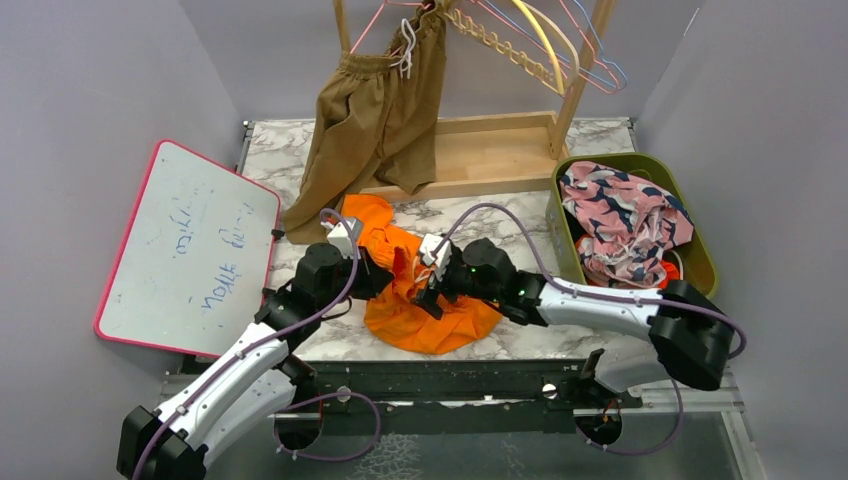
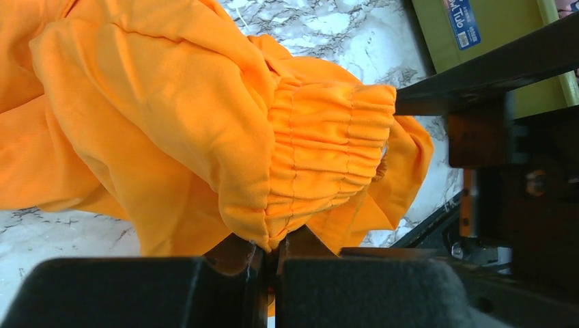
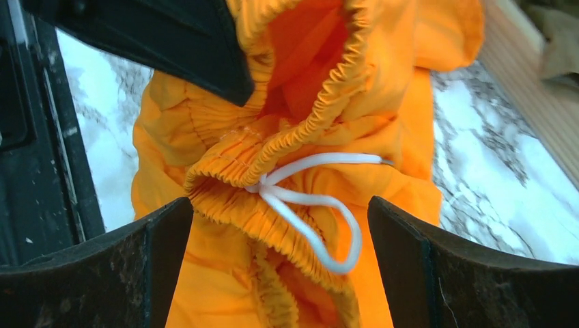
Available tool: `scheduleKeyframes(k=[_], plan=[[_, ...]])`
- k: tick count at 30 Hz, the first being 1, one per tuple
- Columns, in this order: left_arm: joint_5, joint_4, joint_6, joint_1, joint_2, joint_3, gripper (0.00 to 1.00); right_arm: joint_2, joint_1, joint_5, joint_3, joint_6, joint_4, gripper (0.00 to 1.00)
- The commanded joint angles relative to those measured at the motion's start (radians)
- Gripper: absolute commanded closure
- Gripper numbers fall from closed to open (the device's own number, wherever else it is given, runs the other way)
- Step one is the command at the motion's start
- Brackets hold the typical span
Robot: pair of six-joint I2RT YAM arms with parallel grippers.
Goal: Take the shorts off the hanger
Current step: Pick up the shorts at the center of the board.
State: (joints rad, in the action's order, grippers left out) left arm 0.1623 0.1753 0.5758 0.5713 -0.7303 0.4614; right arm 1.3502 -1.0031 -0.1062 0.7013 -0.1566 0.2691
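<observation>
Bright orange shorts [image 1: 432,318] lie crumpled on the marble table between my two arms. My left gripper [image 1: 388,274] is shut on their elastic waistband [image 2: 321,160], which bunches out of the closed jaws of this gripper [image 2: 273,258]. My right gripper [image 1: 428,284] is open and hovers over the same waistband; its gripper [image 3: 280,239] straddles the gathered hem and the white drawstring loop [image 3: 321,212] without touching them. Tan-brown shorts [image 1: 375,115] hang from a pink-red hanger [image 1: 406,48] on the wooden rack.
A green tub [image 1: 690,215] at the right holds pink blotched shorts [image 1: 620,215]. The rack's wooden base [image 1: 490,150] stands behind the orange shorts, with bare coloured hangers [image 1: 565,45] above. A whiteboard [image 1: 190,250] leans at the left table edge.
</observation>
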Motion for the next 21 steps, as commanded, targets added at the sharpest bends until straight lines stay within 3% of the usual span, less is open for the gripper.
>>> scheduleKeyframes(k=[1, 5, 11, 13, 14, 17, 20, 21], plan=[[-0.033, 0.003, -0.002, 0.002, -0.003, 0.001, 1.00, 0.144, -0.030, -0.142, 0.047, -0.082, 0.052, 0.00], [-0.047, 0.010, 0.007, 0.003, -0.007, 0.007, 1.00, 0.269, -0.044, -0.085, -0.009, -0.032, 0.207, 0.00], [-0.081, 0.047, 0.017, 0.003, 0.014, 0.006, 1.00, 0.436, -0.050, 0.078, 0.000, -0.013, 0.250, 0.01], [-0.108, 0.076, 0.020, 0.002, 0.024, 0.015, 0.86, 0.469, -0.061, 0.188, 0.006, -0.001, 0.242, 0.02], [-0.124, 0.094, 0.022, 0.003, 0.032, 0.019, 0.80, 0.474, -0.064, 0.210, 0.001, 0.004, 0.237, 0.11], [-0.175, 0.135, 0.030, 0.002, 0.068, 0.036, 0.57, 0.449, -0.067, 0.308, -0.043, 0.058, 0.271, 0.61], [-0.229, 0.169, 0.036, 0.001, 0.130, 0.054, 0.35, 0.364, -0.067, 0.342, -0.072, 0.106, 0.245, 0.97], [-0.240, 0.177, 0.035, 0.003, 0.148, 0.060, 0.30, 0.326, -0.066, 0.351, -0.075, 0.130, 0.222, 0.98]])
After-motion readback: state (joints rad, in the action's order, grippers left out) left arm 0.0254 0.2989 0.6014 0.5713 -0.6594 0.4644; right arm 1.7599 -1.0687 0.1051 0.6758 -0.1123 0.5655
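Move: The open right hand is above the orange shorts: the waistband's drawstring part lies about 12 cm below it, some 2 cm ahead and 2 cm left. The green tub sits about 42 cm to its right and 11 cm farther out; the wooden tray is some 28 cm ahead and 12 cm right. From the left hand, still pinching a raised waistband corner, that part is about 6 cm right, 11 cm below, level ahead. Right hand drops about 11 cm and pinches the waistband's drawstring part; left opens, releasing its corner, easing left. ##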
